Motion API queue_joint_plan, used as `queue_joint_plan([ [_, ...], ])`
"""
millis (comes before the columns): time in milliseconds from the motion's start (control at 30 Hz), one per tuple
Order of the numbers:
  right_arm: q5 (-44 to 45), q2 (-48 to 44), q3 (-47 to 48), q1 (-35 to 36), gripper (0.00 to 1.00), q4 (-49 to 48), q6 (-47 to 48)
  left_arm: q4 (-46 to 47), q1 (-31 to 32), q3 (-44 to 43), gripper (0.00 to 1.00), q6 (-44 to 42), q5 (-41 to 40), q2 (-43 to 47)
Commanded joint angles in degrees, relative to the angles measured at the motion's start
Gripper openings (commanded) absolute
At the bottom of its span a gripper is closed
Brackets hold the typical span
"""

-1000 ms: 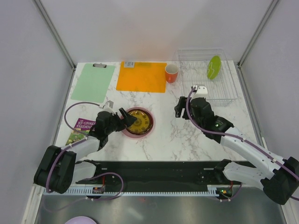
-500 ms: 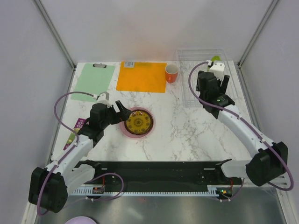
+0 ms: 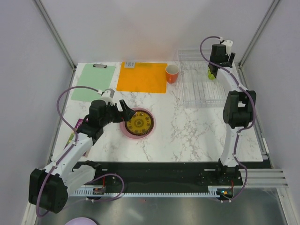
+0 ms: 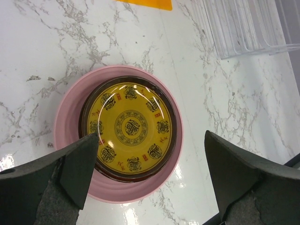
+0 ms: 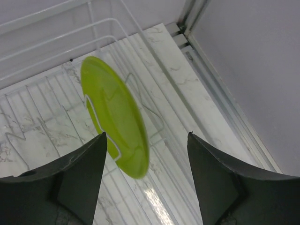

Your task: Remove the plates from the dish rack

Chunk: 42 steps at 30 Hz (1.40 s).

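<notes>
A lime green plate [image 5: 115, 115] stands on edge in the clear wire dish rack [image 3: 201, 86] at the back right; it shows as a green sliver [image 3: 212, 73] in the top view. My right gripper [image 5: 146, 140] hovers open above it, apart from it. A stack of plates sits mid-table: a yellow-gold patterned plate [image 4: 131, 126] on a dark red one, inside a large pink plate [image 4: 65, 126]. My left gripper [image 4: 150, 145] is open above the left edge of that stack [image 3: 138, 123], holding nothing.
An orange cup [image 3: 172, 73] stands beside the rack, next to an orange mat [image 3: 142, 77]. A green clipboard [image 3: 93, 82] lies at the back left and a book [image 3: 77, 129] under my left arm. Enclosure walls rise close behind the rack.
My right arm has swung from mid-table to the rack's far right corner, above the green plate. My left gripper has drawn back slightly from the plate stack and opened fully.
</notes>
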State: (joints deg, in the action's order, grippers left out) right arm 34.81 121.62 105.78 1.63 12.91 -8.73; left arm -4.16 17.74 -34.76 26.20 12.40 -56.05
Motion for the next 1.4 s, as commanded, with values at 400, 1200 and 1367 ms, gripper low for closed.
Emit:
queue_joint_plan([
  [400, -9.67, 14.26, 16.31, -2.95, 0.06, -0.42, 7.5, 7.15, 0.02, -3.29, 1.0, -3.52, 5.53, -7.49],
  [1200, 24.11, -11.56, -6.71, 8.3, 0.06, -25.24, 31.35, 4.43, 0.02, -0.48, 1.0, -0.63, 4.12, 0.24],
  [1367, 7.76, -29.4, -15.41, 10.32, 0.08, -7.21, 10.29, 4.78, 0.1, 1.53, 1.0, 2.28, 4.73, 4.63],
])
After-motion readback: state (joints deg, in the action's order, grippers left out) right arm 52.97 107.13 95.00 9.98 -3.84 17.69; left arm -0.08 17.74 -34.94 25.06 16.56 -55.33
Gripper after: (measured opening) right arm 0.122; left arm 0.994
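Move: The green plate, on edge in the dish rack, has its middle about 8 cm ahead of my open right hand, 1 cm to its right and 8 cm lower. The rack's middle is some 4 cm left of that plate and 5 cm nearer; the orange mug stands roughly 22 cm left of the plate, 3 cm nearer. From my left hand the green plate is about 32 cm ahead, 45 cm right and 6 cm lower. I push my right hand forward and down about 5 cm each, fingers straddling the green plate's rim, and pinch it shut. Then I raise the plate some 16 cm while drawing it back about 10 and slightly left, rolling my hand's left side down by up to 30 degrees. My left hand, open near the stacked plates, dips 2 cm, then rises 4. ##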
